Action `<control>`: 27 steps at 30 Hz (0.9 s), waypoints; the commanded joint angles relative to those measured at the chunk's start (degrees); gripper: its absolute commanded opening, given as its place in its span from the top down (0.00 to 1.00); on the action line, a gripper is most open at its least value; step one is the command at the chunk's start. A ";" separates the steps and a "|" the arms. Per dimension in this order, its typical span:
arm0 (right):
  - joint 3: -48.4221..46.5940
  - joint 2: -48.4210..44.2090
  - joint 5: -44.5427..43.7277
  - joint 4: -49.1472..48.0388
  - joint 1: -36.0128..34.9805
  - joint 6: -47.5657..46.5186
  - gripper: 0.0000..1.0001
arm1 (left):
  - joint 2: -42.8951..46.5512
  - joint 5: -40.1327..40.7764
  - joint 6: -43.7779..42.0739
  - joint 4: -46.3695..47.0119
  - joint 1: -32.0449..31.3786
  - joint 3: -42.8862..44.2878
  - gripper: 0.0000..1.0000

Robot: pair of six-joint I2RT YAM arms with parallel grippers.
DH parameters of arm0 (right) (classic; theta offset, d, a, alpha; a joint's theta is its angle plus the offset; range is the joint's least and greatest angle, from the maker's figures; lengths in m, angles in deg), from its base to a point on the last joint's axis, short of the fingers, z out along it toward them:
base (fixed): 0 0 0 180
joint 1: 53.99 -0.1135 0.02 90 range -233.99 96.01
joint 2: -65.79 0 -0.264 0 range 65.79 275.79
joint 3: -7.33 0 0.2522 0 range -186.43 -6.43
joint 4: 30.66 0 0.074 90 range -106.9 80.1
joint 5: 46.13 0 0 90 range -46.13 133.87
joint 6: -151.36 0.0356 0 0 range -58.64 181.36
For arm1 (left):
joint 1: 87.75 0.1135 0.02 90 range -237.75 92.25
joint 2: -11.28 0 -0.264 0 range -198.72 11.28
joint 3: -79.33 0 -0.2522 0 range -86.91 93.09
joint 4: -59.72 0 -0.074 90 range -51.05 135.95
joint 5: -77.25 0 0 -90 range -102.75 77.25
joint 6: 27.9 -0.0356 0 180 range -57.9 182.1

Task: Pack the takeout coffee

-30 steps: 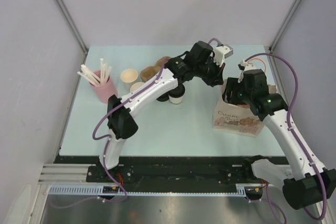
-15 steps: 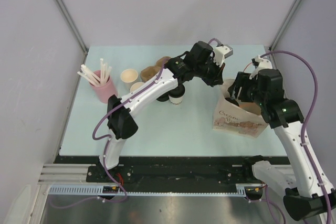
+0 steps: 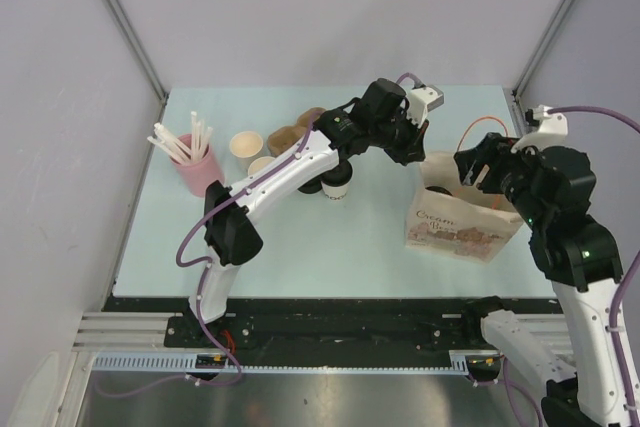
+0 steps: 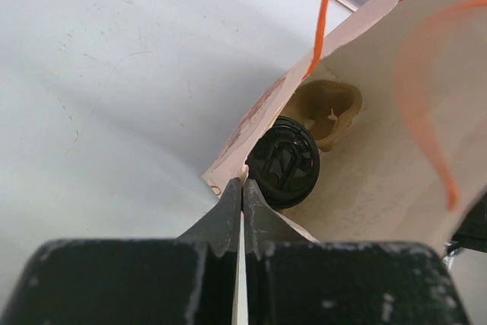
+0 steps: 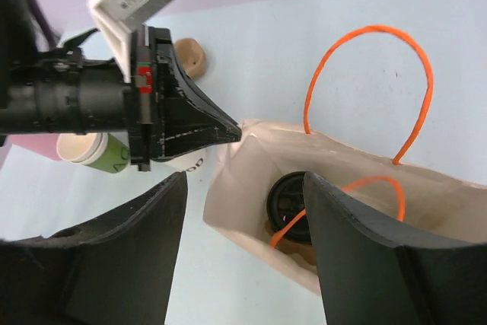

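Observation:
A paper bag [image 3: 455, 222] with orange handles stands at the right. A cup with a black lid [image 4: 283, 161] stands inside it, also seen in the right wrist view [image 5: 293, 205]; its side is hidden. A white-sided cup [image 3: 338, 185] with a black lid stands on the table under the left arm. My left gripper [image 3: 424, 153] is shut on the bag's far-left rim [image 4: 242, 182]. My right gripper [image 3: 478, 169] hangs open and empty above the bag's mouth [image 5: 245, 180].
A pink cup of white straws [image 3: 193, 165] stands at the left. Lidless cups [image 3: 245, 145] and brown pulp trays [image 3: 290, 134] sit behind the left arm. A tan pulp piece [image 4: 327, 106] lies in the bag. A lidless green cup [image 5: 99, 150] is beside the left gripper.
My right arm has lifted up and back to the right, away from the bag's mouth, and the orange handle now shows. The left arm and the bag have not moved.

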 commanded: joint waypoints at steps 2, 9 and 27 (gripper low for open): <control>-2.91 -4.44 1.45 -3.73 0.13 -0.63 0.32 | 2.84 0.24 -1.21 -2.36 -0.17 -0.62 1.00; -3.53 -4.80 1.45 -1.53 0.13 -1.25 0.32 | 3.19 0.42 -1.30 -2.19 -0.17 -0.44 0.92; -3.70 -3.75 5.58 -2.15 0.05 -0.90 0.31 | 2.76 -0.20 -2.26 -2.36 -0.17 2.02 0.52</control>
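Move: The left gripper is shut on the far left corner of the paper bag's rim; the bag's middle lies about 12 cm to its right, 6 cm back and 11 cm below. The black-lidded cup inside is roughly 7 cm right, 3 cm back and 15 cm down; the white lidded cup outside stands some 18 cm left, 2 cm ahead and 19 cm lower. From the open right gripper, the bag's middle is about 2 cm ahead, 5 cm right and 22 cm down. Let go of the bag's left rim corner: keep the left gripper where it is, without turning the wrist, and open its shut fingers to a bit under half wide. Meanwhile lift the right gripper, still open and empty, about 4 cm up and 3 cm back away from the bag, tipping its fingers up some 10 degrees, then hold it there. ##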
